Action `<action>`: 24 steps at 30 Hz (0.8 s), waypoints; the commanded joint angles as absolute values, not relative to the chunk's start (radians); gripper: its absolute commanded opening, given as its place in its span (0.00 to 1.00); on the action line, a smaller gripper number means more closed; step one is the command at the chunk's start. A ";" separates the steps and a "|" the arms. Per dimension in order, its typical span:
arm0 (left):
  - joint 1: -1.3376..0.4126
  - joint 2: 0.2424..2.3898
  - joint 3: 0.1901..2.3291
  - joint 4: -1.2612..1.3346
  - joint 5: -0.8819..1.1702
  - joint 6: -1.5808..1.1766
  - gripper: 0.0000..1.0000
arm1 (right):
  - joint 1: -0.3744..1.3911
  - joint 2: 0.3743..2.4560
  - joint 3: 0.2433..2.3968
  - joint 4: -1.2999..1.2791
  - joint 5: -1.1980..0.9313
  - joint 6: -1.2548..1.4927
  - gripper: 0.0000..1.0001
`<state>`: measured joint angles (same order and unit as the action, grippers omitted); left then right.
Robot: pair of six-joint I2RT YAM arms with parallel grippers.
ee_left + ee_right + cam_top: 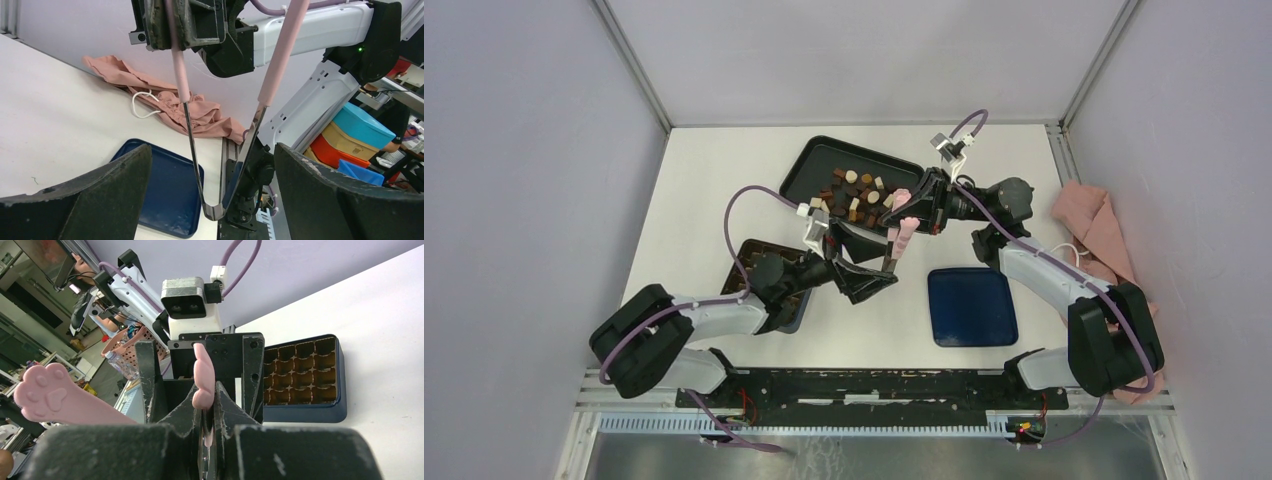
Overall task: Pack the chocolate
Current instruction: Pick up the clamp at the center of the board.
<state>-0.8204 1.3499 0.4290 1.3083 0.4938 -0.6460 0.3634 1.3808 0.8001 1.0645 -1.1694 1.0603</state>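
Note:
The chocolate [856, 196], many small brown and cream pieces, lies in a black tray [807, 158] at the back of the table. My right gripper [912, 213] [209, 416] is shut on one arm of the pink tweezers [903, 229] [204, 381] [180, 75]; the other arm's paw tip [44, 395] sticks out free. The tweezers' metal hinge end [215, 210] hangs between the wide-apart fingers of my left gripper [890, 264] [211, 150], which is open and touches nothing. The dark compartment box [759, 270] [301, 373] sits under my left arm, its cells showing no pieces.
A blue lid [971, 306] [167, 192] lies front right of centre. A pink cloth [1092, 229] [165, 97] is bunched against the right wall. Both arms meet close together mid-table, just in front of the tray.

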 commanded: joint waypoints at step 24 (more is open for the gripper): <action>-0.837 1.441 0.533 1.496 0.457 -0.678 0.66 | 0.382 1.355 0.787 1.087 -1.128 1.029 0.00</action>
<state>-0.8272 1.4780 0.4992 1.4723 0.4915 -0.7380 0.3767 1.3808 0.7872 1.0714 -1.1454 1.0420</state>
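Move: The clamp, hanging bend-down in the right gripper, has its middle about 3 cm above the left hand, roughly 2 cm to its right and 1 cm ahead; its steel bend already hangs between the open fingers. From the right hand, that middle lies some 4 cm below and 3 cm back. Around the left hand, the chocolate box is about 21 cm left, 3 cm back and 23 cm below, and the black tray 16 cm ahead, 5 cm left and 25 cm below. The clamp's two legs, where the pink sleeves meet the steel, are what the left fingers close in on from either side: the left hand climbs about 2 cm and goes 1.5 cm right, shutting by a third and stopping against the legs. It rolls some 5 degrees, its left side dipping. The right hand stays put and keeps its pinch on the far handle. ##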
